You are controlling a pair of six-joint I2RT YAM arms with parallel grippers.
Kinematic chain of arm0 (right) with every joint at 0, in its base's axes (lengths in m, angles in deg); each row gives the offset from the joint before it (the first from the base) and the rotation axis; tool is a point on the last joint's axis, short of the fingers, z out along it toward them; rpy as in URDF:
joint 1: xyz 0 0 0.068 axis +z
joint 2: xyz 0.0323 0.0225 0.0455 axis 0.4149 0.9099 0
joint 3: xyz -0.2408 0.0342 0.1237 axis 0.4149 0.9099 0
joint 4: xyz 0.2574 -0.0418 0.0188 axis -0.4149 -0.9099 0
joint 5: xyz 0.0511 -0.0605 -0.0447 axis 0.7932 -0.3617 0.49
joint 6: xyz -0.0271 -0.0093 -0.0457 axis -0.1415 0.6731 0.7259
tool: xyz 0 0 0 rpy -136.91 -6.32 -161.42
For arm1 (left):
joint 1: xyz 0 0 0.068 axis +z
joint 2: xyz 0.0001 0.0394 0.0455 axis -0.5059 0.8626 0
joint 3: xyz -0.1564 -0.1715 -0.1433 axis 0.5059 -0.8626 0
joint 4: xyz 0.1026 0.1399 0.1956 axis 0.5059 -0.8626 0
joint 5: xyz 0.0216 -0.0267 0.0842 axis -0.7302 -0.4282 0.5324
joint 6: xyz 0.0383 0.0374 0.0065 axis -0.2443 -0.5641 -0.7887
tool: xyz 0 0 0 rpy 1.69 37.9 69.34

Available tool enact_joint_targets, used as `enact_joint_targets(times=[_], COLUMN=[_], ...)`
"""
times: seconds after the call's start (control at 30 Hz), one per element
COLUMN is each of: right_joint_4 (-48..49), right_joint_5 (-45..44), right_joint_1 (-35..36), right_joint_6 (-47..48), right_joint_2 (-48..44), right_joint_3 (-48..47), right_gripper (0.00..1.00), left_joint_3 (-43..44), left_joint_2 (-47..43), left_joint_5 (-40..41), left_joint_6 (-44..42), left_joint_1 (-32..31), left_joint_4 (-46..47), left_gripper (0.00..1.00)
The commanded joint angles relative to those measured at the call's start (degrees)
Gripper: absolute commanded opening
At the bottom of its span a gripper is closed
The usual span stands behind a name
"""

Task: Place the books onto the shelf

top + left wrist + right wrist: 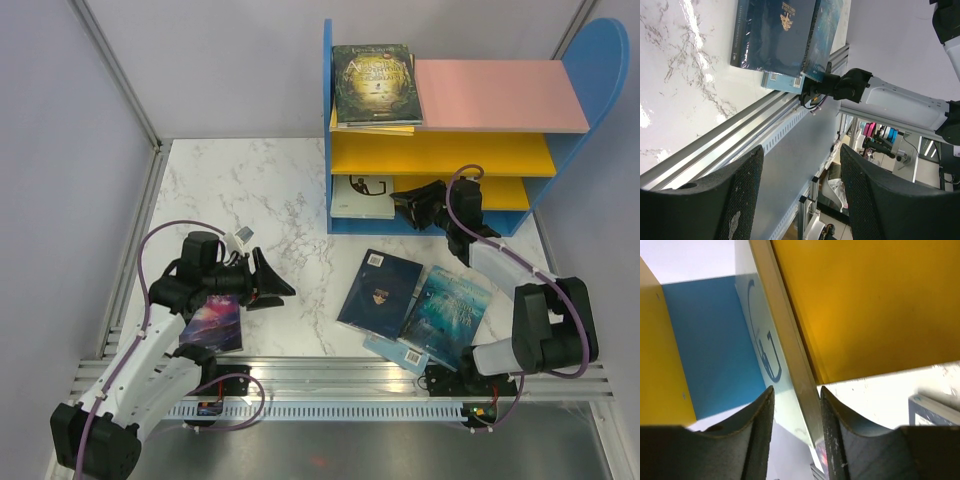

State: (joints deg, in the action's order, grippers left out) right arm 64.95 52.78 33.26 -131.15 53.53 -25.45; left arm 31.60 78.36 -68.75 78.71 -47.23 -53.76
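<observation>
The shelf point(500, 95) stands at the back right. On its pink top lies a dark green book point(375, 82) with a yellow book point(372, 128) under it. A white book point(360, 196) rests in the lower compartment. My right gripper point(408, 200) reaches into that compartment. Its fingers stand open on either side of the white book's point(760, 340) edge, with a gap at the left finger. My left gripper point(280, 290) hovers open and empty beside a purple galaxy book point(212, 322). On the table lie a dark navy book point(378, 290) and a teal ocean book point(447, 308).
A pale blue book point(395, 350) sticks out from under the navy and teal ones at the table's front rail point(330, 375). Grey walls close the left and back. In the right wrist view the yellow board point(865, 305) and blue panel point(705, 350) surround the fingers.
</observation>
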Motion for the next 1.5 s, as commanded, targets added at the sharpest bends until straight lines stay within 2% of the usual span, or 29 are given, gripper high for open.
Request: enact_joint_targets(times=[0.0, 0.37, 0.43, 0.47, 0.53, 0.67, 0.97, 1.47], right_joint_4=[-0.5, -9.2, -8.7, -8.2, -7.7, -7.5, -6.0, -4.4], right_joint_5=[2.0, 4.0, 5.2, 5.4, 5.3, 5.1, 3.2, 2.3], right_joint_1=[0.4, -3.4, -3.3, -3.2, -3.0, -2.4, 2.6, 4.0], right_joint_6=[5.0, 10.6, 10.2, 9.6, 9.4, 8.9, 8.0, 8.7], right_joint_2=[-4.6, -12.6, -13.2, -13.4, -13.9, -13.7, -11.7, -4.1], right_joint_3=[-3.7, 0.7, 1.4, 1.8, 2.8, 3.1, 3.7, 1.2], right_gripper=[0.47, 0.47, 0.42, 0.35, 0.26, 0.21, 0.21, 0.2], left_joint_3=[0.9, 0.2, 0.0, 0.0, 0.0, -0.2, 0.0, 1.1], left_joint_2=[-0.5, 0.5, 0.7, 0.8, 1.1, 1.3, 1.0, 1.8], left_joint_5=[0.1, -0.1, -0.1, -0.1, -0.3, -0.3, -0.4, -0.7], left_joint_6=[-2.0, -2.9, -3.1, -3.1, -3.1, -3.2, -3.3, -3.3], left_joint_1=[0.3, 0.2, 0.2, 0.3, 0.3, 0.2, 0.3, 0.2], left_joint_4=[-0.3, -0.3, -0.2, 0.1, 0.2, 0.7, 0.8, 0.6], left_gripper=[0.66, 0.66, 0.66, 0.66, 0.66, 0.66, 0.65, 0.65])
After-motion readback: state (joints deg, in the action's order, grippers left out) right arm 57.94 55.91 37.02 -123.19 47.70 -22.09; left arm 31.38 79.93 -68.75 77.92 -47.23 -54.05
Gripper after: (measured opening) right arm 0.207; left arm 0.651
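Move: The white book lies flat on the lower yellow board. The right hand's open fingers straddle its right edge close to the front corner, so the book's middle is about 8 cm ahead, 7 cm left and a centimetre or so below. On the table, some 16 cm lower, the navy book lies 13 cm back and 7 left, the teal book about 17 back and 7 right. From the left hand the white book is some 32 cm ahead, 16 right. Coming free of the white book's right edge, the right hand draws back about 4 cm and rises about 3 while its half-open fingers close most of the way. It then swings left some 4 cm, turning a little counter-clockwise, and sinks again to bring the fingertips right up to the book's front right corner; whether they touch can't be seen. ##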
